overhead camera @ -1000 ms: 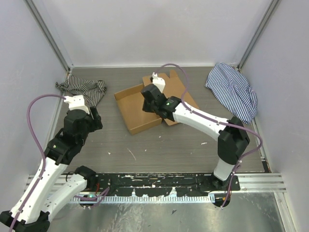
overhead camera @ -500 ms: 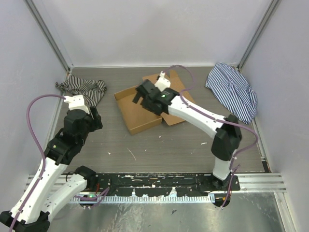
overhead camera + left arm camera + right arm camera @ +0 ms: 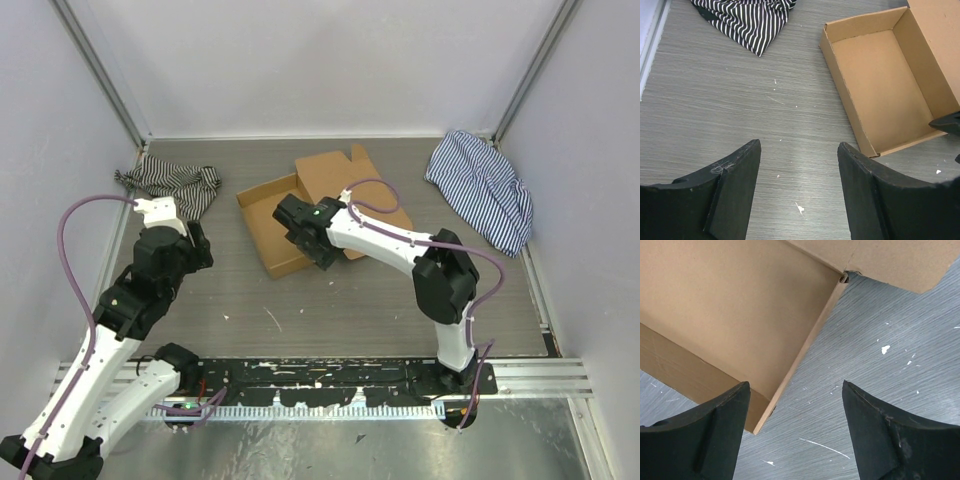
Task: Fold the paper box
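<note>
The paper box (image 3: 262, 215) is a shallow brown cardboard tray standing open at mid-table, its walls upright. Its lid flap (image 3: 345, 180) lies flat behind it to the right. My right gripper (image 3: 320, 250) hangs open over the tray's near right corner. In the right wrist view that gripper (image 3: 795, 385) has the box (image 3: 730, 305) wall edge and bare table between its fingers, holding nothing. My left gripper (image 3: 190, 245) is open left of the box, well apart from it. The left wrist view shows only table between the left gripper (image 3: 797, 150) fingers, with the box (image 3: 880, 90) ahead to the right.
A black-and-white striped cloth (image 3: 175, 180) lies crumpled at the back left, also seen as the cloth (image 3: 747, 17) in the left wrist view. A blue striped cloth (image 3: 480, 190) lies at the back right. White walls enclose the grey table (image 3: 330, 300) on three sides.
My right gripper has opened and moved from over the lid flap toward the near side, to the tray's near right corner. The left arm has not moved.
</note>
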{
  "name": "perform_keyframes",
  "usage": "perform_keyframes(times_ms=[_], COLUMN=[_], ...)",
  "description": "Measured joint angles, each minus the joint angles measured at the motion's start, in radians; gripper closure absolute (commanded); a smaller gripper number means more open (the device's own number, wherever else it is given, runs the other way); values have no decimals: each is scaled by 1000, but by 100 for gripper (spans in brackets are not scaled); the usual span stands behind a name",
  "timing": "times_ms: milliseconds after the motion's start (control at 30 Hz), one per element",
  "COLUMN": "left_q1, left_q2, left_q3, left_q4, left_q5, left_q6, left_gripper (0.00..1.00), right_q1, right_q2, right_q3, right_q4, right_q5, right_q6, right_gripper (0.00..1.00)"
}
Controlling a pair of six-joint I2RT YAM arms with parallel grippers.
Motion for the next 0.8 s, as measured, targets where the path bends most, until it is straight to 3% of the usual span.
perform_keyframes(times_ms=[100,267,333,600,800], left_q1=[0,0,0,0,0], left_q2=[0,0,0,7,17], left_q3=[0,0,0,0,0], left_q4=[0,0,0,0,0], left_q5=[2,2,2,2,2], left_q6=[0,0,0,0,0], left_gripper=[30,30,30,30,30], right_q1=[0,-1,-1,-13,-31], right_q2=[11,49,69,134,102], right_q3=[-2,-11,-11,-12,-62], right_q4=[15,64,73,80,83], right_q5=[0,-5,-11,-21,10], right_q6=[13,12,9,-46,-164], right_gripper=[27,45,56,87,88])
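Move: The middle of the paper box's near short wall lies almost straight below the right hand's open fingers, about 1 cm ahead, 1 cm left and 6 cm down. The tray floor's middle is some 8 cm ahead and 6 cm left of that hand, and the open lid flap about 16 cm ahead and 10 cm right. From the left hand, the same wall is roughly 23 cm right, 4 cm ahead and 19 cm lower. The box's near short wall, standing slantwise between the right hand's open fingers, is what they shut on: the hand sinks almost 6 cm over it, one finger inside the tray and one outside. The fingers close steadily on the way down and pinch the wall, then near the bottom the hand draws about 3 cm to the right, tilting and turning only slightly. ##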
